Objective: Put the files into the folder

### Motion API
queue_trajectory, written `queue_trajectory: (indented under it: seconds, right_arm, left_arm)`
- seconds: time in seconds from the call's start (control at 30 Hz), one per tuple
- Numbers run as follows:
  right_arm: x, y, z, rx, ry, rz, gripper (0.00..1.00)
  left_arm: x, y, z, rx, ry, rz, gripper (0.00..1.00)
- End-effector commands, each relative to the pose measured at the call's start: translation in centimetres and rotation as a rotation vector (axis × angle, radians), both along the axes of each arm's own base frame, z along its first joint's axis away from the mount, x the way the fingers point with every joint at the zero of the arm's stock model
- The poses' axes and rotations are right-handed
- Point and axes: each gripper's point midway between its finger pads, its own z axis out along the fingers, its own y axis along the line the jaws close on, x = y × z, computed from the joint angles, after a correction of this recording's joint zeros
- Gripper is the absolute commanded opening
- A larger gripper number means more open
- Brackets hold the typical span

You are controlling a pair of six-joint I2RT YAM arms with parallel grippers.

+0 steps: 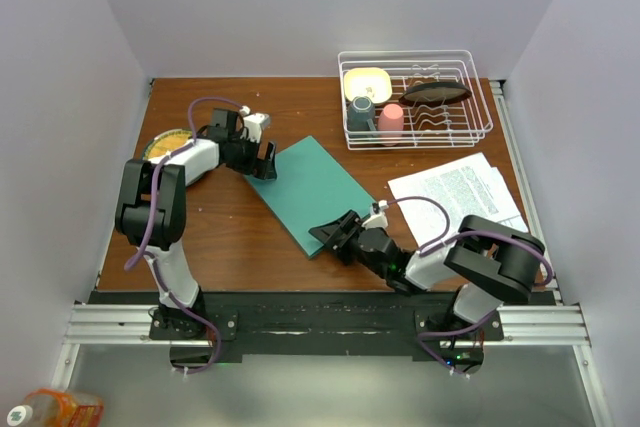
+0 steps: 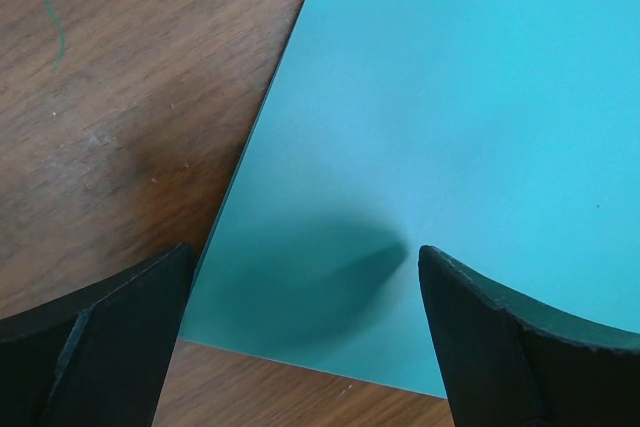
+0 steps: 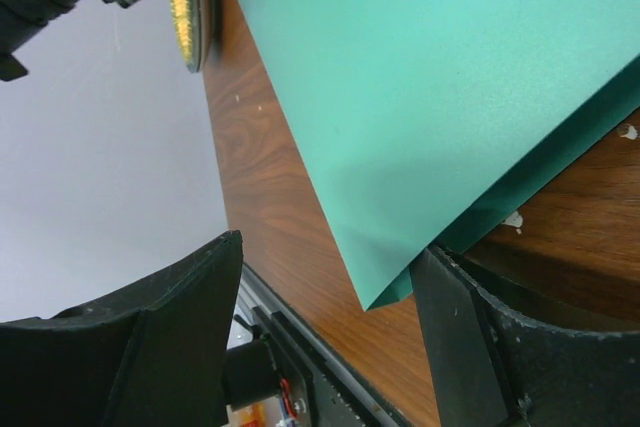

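The teal folder point(image 1: 305, 187) lies shut and askew in the middle of the table. My left gripper point(image 1: 262, 162) hovers open over its far left corner; in the left wrist view the folder point(image 2: 450, 127) fills the space between the spread fingers, gripper midpoint point(image 2: 305, 267). My right gripper point(image 1: 335, 235) is at the near corner, open. In the right wrist view that corner of the folder point(image 3: 430, 77) is slightly raised and rests against one finger point(image 3: 450, 327), gripper midpoint point(image 3: 330, 252). The files point(image 1: 455, 192), white printed sheets, lie to the right on the table.
A white wire dish rack point(image 1: 415, 97) with cups and a dark dish stands at the back right. A plate with a yellow rim point(image 1: 165, 144) sits at the left edge behind the left arm. The table's front rail point(image 3: 330, 387) runs close under the right gripper.
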Motion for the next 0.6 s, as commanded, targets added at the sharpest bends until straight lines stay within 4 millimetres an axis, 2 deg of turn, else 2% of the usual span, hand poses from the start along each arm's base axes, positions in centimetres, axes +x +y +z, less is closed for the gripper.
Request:
queue_trajectory:
  seconds: [0.0, 0.13, 0.27, 0.3, 0.37, 0.4, 0.43, 0.5, 0.53, 0.57]
  right_arm:
    - [1.4, -0.5, 2.6, 0.050, -0.083, -0.067, 0.71]
    - [2.0, 0.0, 3.2, 0.054, -0.132, -0.072, 0.67]
    - [3.0, 0.8, 3.9, 0.005, -0.209, -0.061, 0.57]
    - [3.1, 1.0, 4.3, -0.010, -0.230, -0.052, 0.43]
    - [3.7, 1.5, 5.5, -0.066, -0.283, -0.043, 0.29]
    - [3.6, 1.2, 4.1, -0.155, -0.261, -0.029, 0.20]
    - [4.2, 1.6, 6.2, -0.155, -0.300, -0.046, 0.18]
    - [4.4, 1.2, 6.4, -0.259, -0.346, -0.037, 0.16]
    - [4.6, 1.2, 7.8, -0.297, -0.398, -0.049, 0.11]
    - [4.8, 0.9, 8.1, -0.338, -0.417, -0.057, 0.08]
  left_arm:
    - [0.7, -0.3, 1.3, 0.008, -0.066, -0.030, 1.00]
    - [0.3, -0.5, 1.5, 0.003, -0.058, -0.044, 0.99]
    - [-0.6, -1.5, 1.5, -0.007, -0.038, -0.085, 0.99]
    - [-1.0, -2.1, 1.7, -0.020, -0.032, -0.107, 0.99]
    - [-1.9, -2.8, 2.0, -0.043, -0.007, -0.148, 0.99]
    - [-2.4, -3.5, 2.4, -0.070, 0.003, -0.180, 0.99]
    - [-2.6, -3.7, 2.8, -0.078, 0.006, -0.198, 0.99]
    - [-3.1, -4.0, 4.3, -0.094, 0.004, -0.223, 0.99]
    - [-3.2, -3.9, 4.8, -0.090, -0.005, -0.234, 1.00]
    - [-3.0, -3.9, 5.9, -0.087, -0.011, -0.235, 1.00]
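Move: The folder's near corner is almost at the right fingertips: about 2 cm back, 1 cm left and 1 cm below, one finger already inside under the cover. The middle of the folder is some 10 cm ahead of the right gripper and 2 cm to its left. The files lie roughly 12 cm ahead and 30 cm to its right. From the left gripper, the folder's left corner is about 5 cm left, 1 cm back and 1 cm below. Shut the right gripper on the folder's cover at the near corner, pinching the cover alone, and carry it forward and up about 2.5 cm each way while the fingers tip upward and the hand rolls left side down, some 10 degrees each. Keep the open left gripper low at the left corner, bearing on the folder and turning only slightly clockwise. ##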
